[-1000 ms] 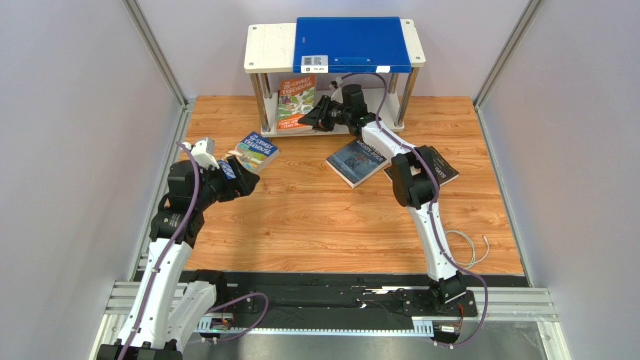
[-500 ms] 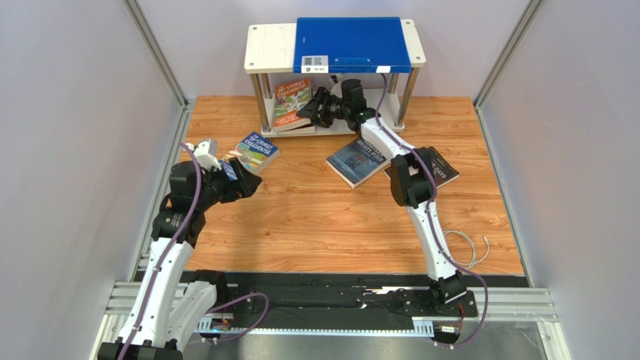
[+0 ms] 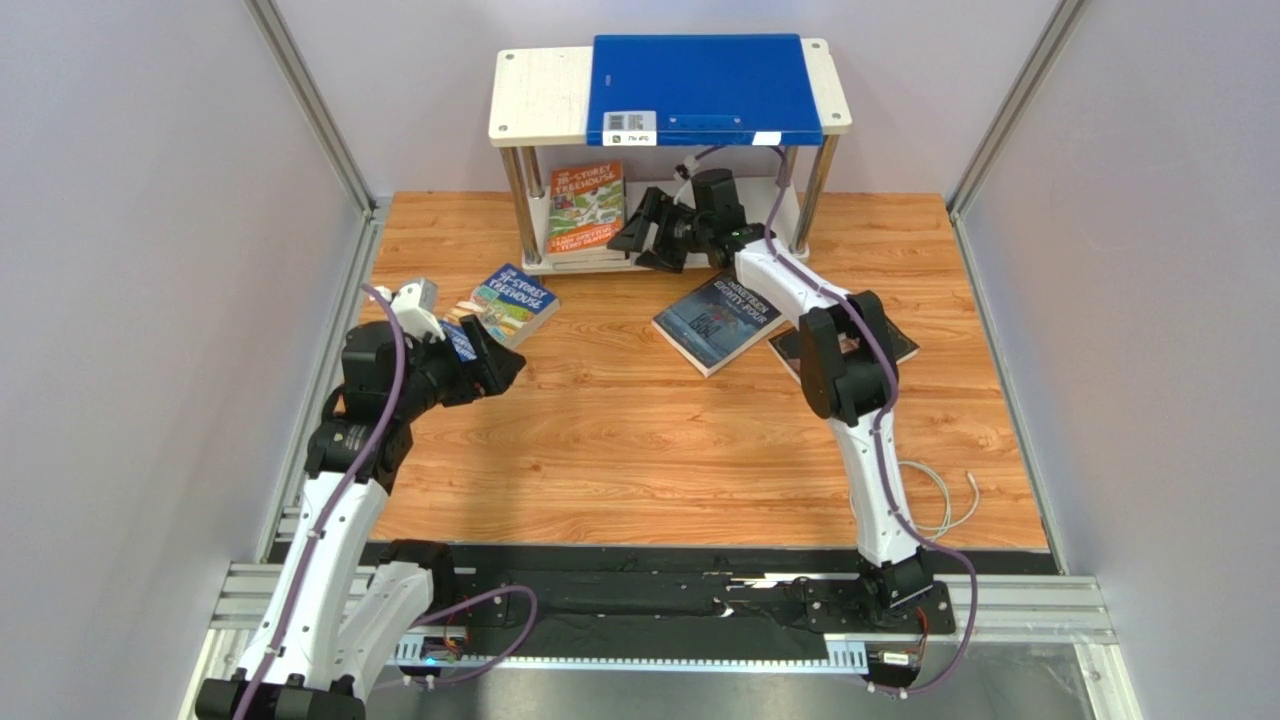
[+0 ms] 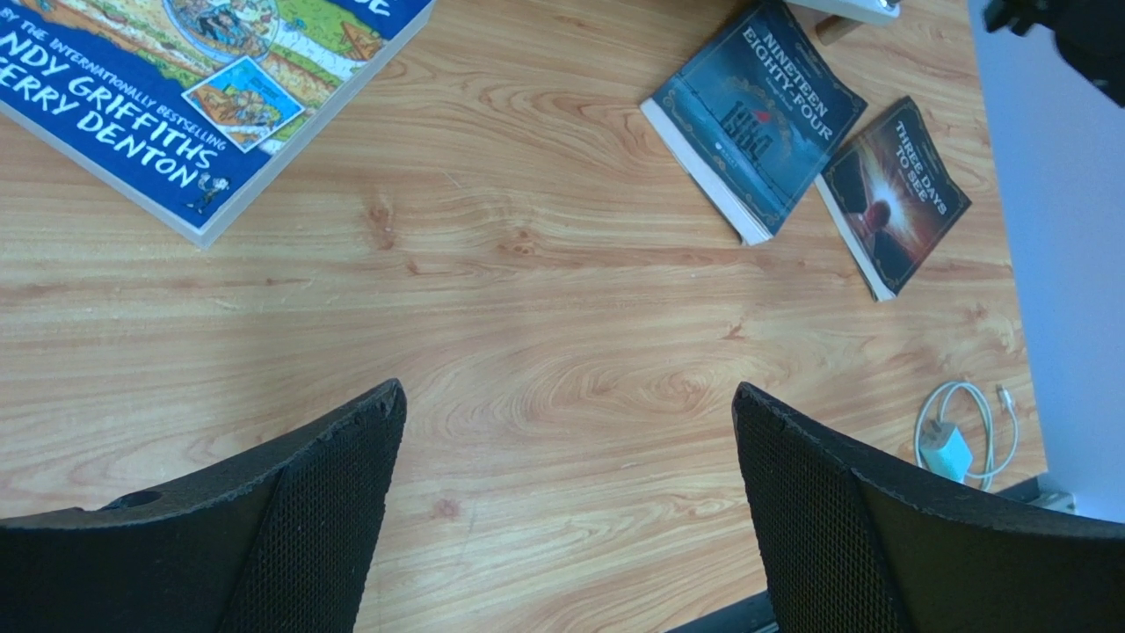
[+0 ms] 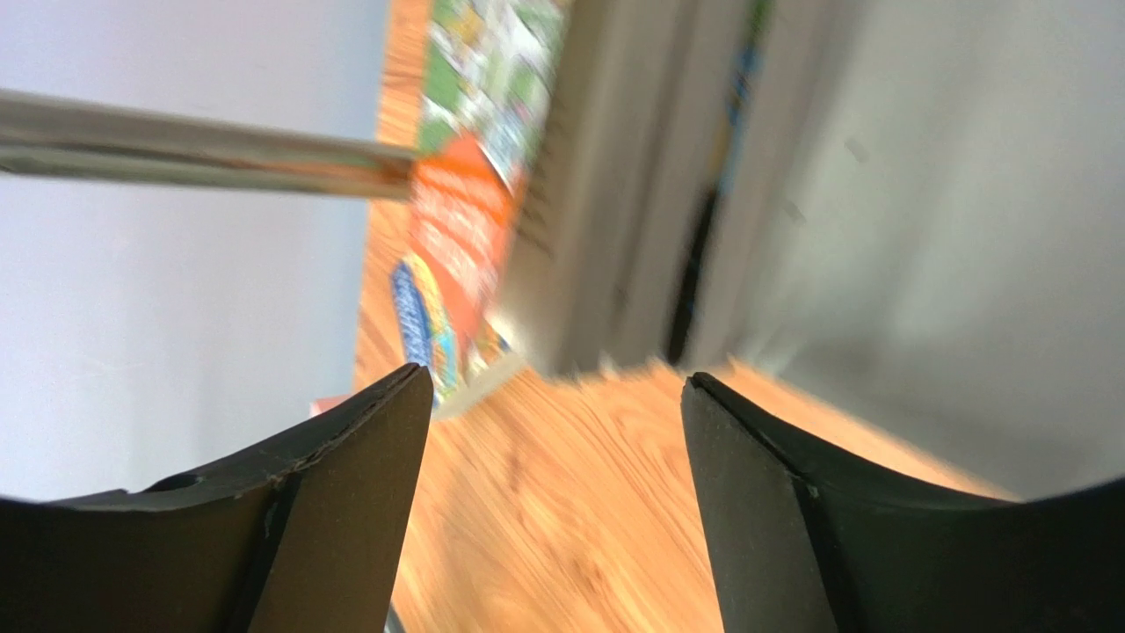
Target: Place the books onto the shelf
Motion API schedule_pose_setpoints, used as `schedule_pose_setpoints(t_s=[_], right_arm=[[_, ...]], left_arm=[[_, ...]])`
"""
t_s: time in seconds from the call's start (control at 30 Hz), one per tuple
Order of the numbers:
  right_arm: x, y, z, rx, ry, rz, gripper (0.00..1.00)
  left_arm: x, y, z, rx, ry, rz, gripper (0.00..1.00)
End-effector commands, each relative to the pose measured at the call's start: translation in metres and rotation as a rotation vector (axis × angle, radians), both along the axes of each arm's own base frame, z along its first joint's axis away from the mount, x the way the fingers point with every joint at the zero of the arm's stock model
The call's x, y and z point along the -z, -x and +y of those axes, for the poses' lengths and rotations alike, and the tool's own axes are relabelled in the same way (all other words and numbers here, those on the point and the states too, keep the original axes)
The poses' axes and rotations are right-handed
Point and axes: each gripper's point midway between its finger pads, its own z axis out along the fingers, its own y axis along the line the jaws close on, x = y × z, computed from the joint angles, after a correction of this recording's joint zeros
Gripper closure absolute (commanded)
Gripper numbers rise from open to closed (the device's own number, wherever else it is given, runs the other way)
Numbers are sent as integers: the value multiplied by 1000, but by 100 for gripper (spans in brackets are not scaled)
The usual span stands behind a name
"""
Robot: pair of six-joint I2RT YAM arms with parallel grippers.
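Note:
The shelf stands at the back of the table. An orange-red Treehouse book lies flat on another book on its lower board. Just to its right my right gripper is open and apart from it. In the right wrist view that book shows blurred beyond the empty gripper. A blue Treehouse book, a navy book and a black-brown book, partly behind the right arm, lie on the table. My left gripper hovers open beside the blue book, with nothing in the gripper.
A large blue folder lies on the shelf's top board. A silver post crosses the right wrist view. A white cable with a plug lies at the table's right front. Grey walls close both sides.
My right gripper has opened and let go of the orange-red book, which now lies on another book on the lower board. The gripper drew back a little to the right. The left arm barely moved.

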Motion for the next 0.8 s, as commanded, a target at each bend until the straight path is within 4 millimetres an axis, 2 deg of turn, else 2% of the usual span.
schedule_pose_setpoints(t_s=[0.0,0.03,0.07,0.1,0.13,0.17,0.2,0.23,0.27,0.3,0.33,0.37,0.4,0.43,0.47,0.5,0.53,0.57,0.6,0.67,0.73,0.77], right_arm=[[-8,22,-36,65,161,-32,24],[-27,26,-44,92,175,-67,23],[-28,31,-50,94,201,-76,23],[-16,43,-58,97,230,-49,22],[-18,47,-64,112,251,-57,21],[-33,56,-72,121,262,-78,18],[-32,61,-77,132,280,-74,14],[-16,71,-89,152,320,-38,11],[-27,78,-98,164,324,-50,10],[-24,83,-105,172,335,-37,7],[-7,95,-116,186,359,9,5],[-6,96,-129,214,351,24,4],[-14,102,-137,234,330,27,3],[-12,106,-144,248,317,48,3],[3,111,-162,278,318,93,2],[-3,115,-170,308,287,104,1],[-1,119,-175,313,270,117,1],[10,124,-187,334,266,139,0],[9,126,-192,344,263,138,0],[22,131,-204,365,271,171,0],[30,135,-207,366,256,200,0],[31,133,-209,371,247,195,0]], left_arm=[[-4,-8,-5,39,-8,-19,3],[-6,-10,-6,46,-11,-23,6],[-6,-11,-8,54,-16,-16,7],[0,-15,-11,61,-20,9,9],[-3,-19,-14,75,-22,8,16],[-2,-22,-23,100,-22,17,22],[6,-30,-31,122,-25,46,31],[2,-37,-37,131,-33,42,45],[4,-39,-52,171,-40,48,54],[20,-48,-61,186,-56,95,63],[15,-58,-68,186,-67,89,84],[18,-61,-84,218,-75,100,96],[40,-70,-93,228,-97,163,100],[34,-82,-103,235,-100,154,100],[40,-87,-113,246,-117,171,100],[51,-101,-124,255,-129,203,100],[57,-108,-130,252,-142,214,100],[62,-111,-141,269,-152,223,100],[72,-123,-150,271,-165,241,100],[81,-132,-164,277,-192,253,100],[92,-147,-174,262,-221,269,100],[107,-149,-181,264,-242,295,100]])
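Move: Nineteen Eighty-Four, lying on the table, is about 9 cm back and 13 cm right of the right hand, some 12 cm lower; from the left hand it is about 19 cm ahead, 38 cm to the right and 21 cm below. Three Days to See lies roughly 20 cm to its right and 5 cm nearer the bases. The orange book on the shelf is about 9 cm ahead and 12 cm left of the right hand; the blue treehouse book lies some 18 cm ahead of the left hand and 2 cm to its left. The right hand backs out of the shelf, away from the orange book, swinging about 21 cm right and 14 cm back and dipping only at the end, its part-open fingers spreading fully as it rolls left side down and turns clockwise, to hang above the gap between Nineteen Eighty-Four and Three Days to See. Meanwhile the left hand shuts its wide-open, empty fingers and sweeps right and forward some 20 cm towards Nineteen Eighty-Four, sinking about 10 cm as it tips downward and turns clockwise. ##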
